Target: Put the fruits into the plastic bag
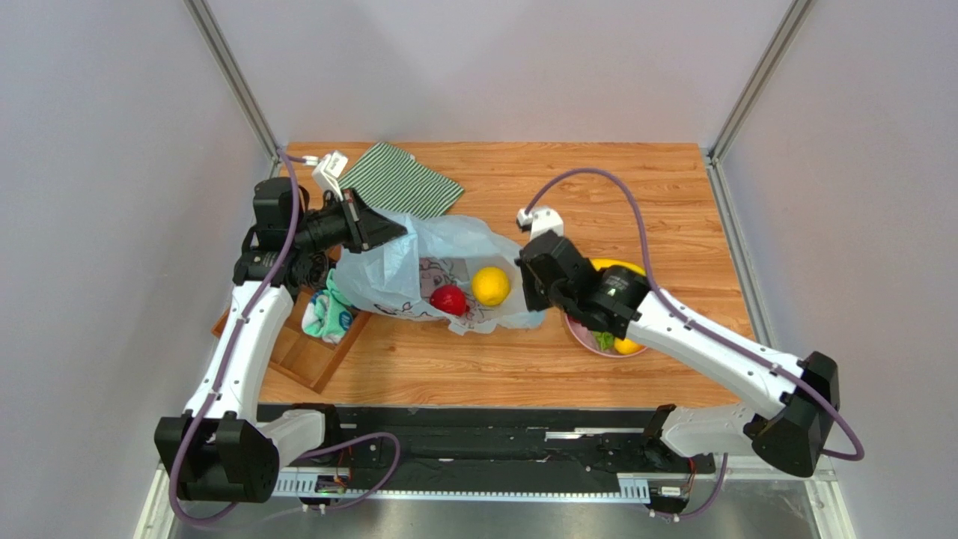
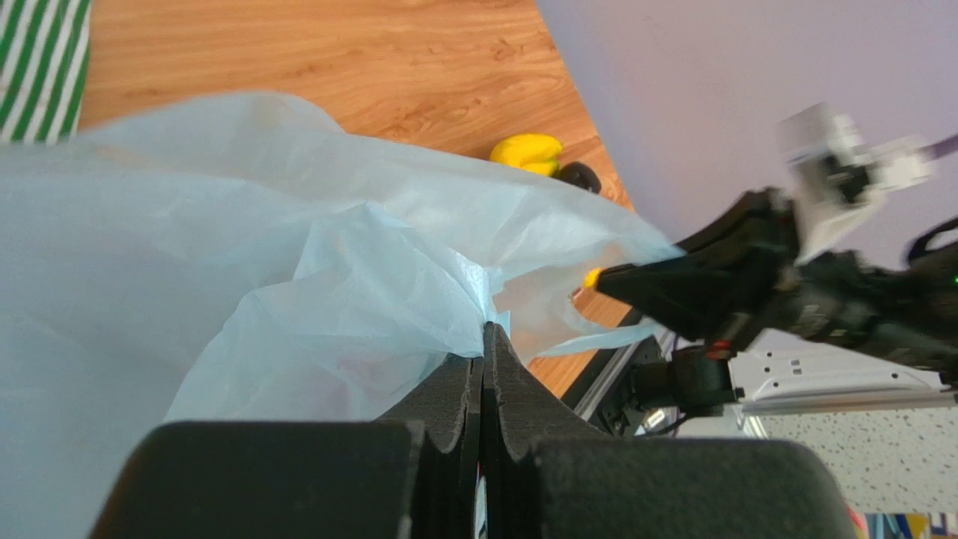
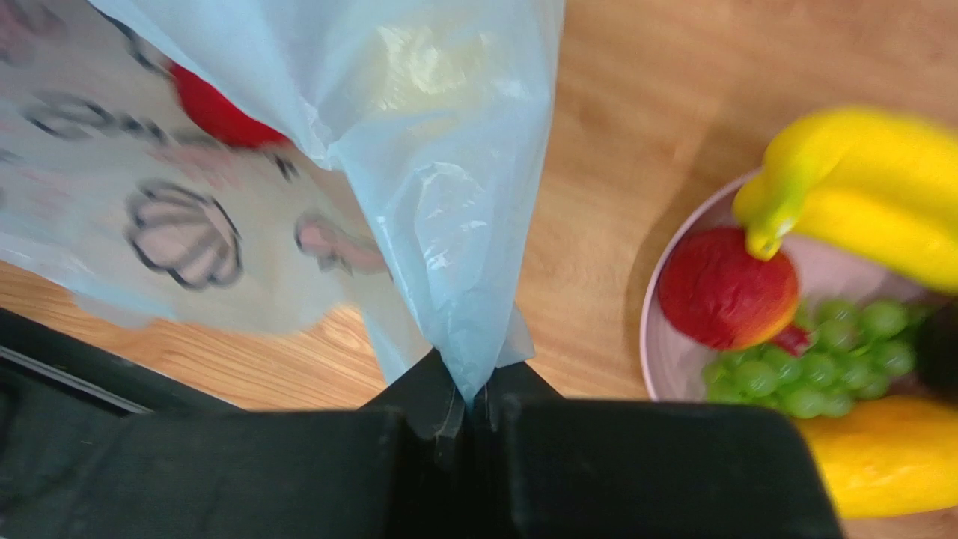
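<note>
The pale-blue plastic bag (image 1: 433, 253) lies open in the middle of the table, with a red apple (image 1: 449, 299) and a yellow lemon (image 1: 490, 285) inside it. My left gripper (image 1: 388, 230) is shut on the bag's left rim (image 2: 450, 303). At the right rim, my right gripper (image 1: 526, 281) is shut on a fold of the bag (image 3: 461, 281). The pink plate (image 3: 658, 359) holds a banana (image 3: 866, 185), a red apple (image 3: 720, 290), green grapes (image 3: 832, 359) and an orange-yellow mango (image 3: 888, 455).
A green striped cloth (image 1: 401, 180) lies at the back left. A wooden tray (image 1: 301, 357) at the left holds rolled teal-white socks (image 1: 327, 318). The pink plate (image 1: 585, 337) sits under my right arm.
</note>
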`<state>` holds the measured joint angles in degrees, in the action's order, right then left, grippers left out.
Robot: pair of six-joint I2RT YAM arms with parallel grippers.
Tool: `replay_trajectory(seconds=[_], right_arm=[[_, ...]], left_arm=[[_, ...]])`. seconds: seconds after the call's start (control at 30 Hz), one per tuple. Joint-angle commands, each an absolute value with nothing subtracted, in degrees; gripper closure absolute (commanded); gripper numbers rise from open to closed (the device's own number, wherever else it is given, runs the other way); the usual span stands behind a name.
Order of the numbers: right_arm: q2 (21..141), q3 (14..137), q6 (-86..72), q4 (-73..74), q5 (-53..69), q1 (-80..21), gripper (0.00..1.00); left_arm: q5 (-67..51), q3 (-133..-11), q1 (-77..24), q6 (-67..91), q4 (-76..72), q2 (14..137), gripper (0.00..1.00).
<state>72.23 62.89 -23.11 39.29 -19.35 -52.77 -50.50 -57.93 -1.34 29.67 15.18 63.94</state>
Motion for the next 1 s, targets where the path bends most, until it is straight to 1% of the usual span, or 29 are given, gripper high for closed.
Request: replay_trajectory(seconds=[0.0,0.1,0.23,0.3,0.43,0.67,0.73,0.8,0.83,0.9,0.93,0.97], right_arm=[[68.56,77.85,-16.10,39.11,-23.20,-52.56,1.00],[67.77,82.77,-14.51,37.53,-23.20,-52.56,1.00],[67.94,85.60,-13.18,36.56,-23.47,-52.56,1.00],[68.03,86.04,-13.27,36.91,-23.47,-52.65,1.00],[67.06,84.12,-13.97,36.04,-23.38,-52.56,1.00],[67.41,80.60,-15.38,36.56,-26.45,-52.38,1.00],[68.02,80.25,-16.17,37.26,-26.81,-52.47,0.99],[68.29,79.81,-16.52,37.71,-26.72,-52.47,0.95],[68.38,79.72,-16.70,37.71,-26.72,-52.47,0.89],[68.47,79.72,-16.70,37.79,-26.02,-52.47,0.84],[68.21,79.80,-16.79,37.88,-25.75,-52.47,0.74],[68.12,79.89,-16.79,37.79,-25.49,-52.47,0.69]], left_arm=[[-49.57,-64.50,-0.79,29.17,16.70,63.37,1.00],[-47.82,-67.23,-0.70,29.80,17.83,61.00,1.00],[-44.30,-71.18,-0.53,27.16,22.67,58.10,1.00],[-44.12,-71.28,-0.53,26.80,23.81,57.13,1.00],[-46.14,-69.17,-0.53,28.04,22.06,56.34,1.00],[-44.56,-65.22,-0.44,24.62,19.95,58.27,1.00],[-45.78,-64.16,-0.53,23.91,19.07,58.88,1.00],[-47.19,-63.81,-0.53,23.38,18.20,58.97,1.00],[-47.28,-63.72,-0.53,23.29,18.02,58.89,1.00],[-47.11,-63.28,-0.44,23.20,17.58,58.62,1.00],[-47.11,-63.11,-0.44,23.20,17.40,58.45,1.00],[-47.02,-62.93,-0.44,23.20,17.32,58.27,1.00]])
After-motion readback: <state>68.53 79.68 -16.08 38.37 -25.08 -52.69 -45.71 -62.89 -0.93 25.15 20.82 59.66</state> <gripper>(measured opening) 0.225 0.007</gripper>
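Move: The bag's rim is already pinched in both hands. Inside the mouth the yellow fruit lies roughly 5 cm left, 2 cm ahead and 10 cm below the right hand. The red fruit is 8 cm farther left and 3 cm nearer the base; the fruit plate's middle is about 17 cm right, 5 cm back and 12 cm below. From the left hand the yellow fruit lies about 13 cm right, 8 cm back and 21 cm below, the red one 5 cm right, 11 cm back, equally low. The bag's rim is hauled up between both grippers: the right hand shoots up about 19 cm from beside the yellow fruit, a little forward, fingertips tilting up some 25 degrees, then sinks 5 cm and starts to open around the plastic. The left, keeping its pinch, rises 9 cm, easing back, then settles most of the way down. ##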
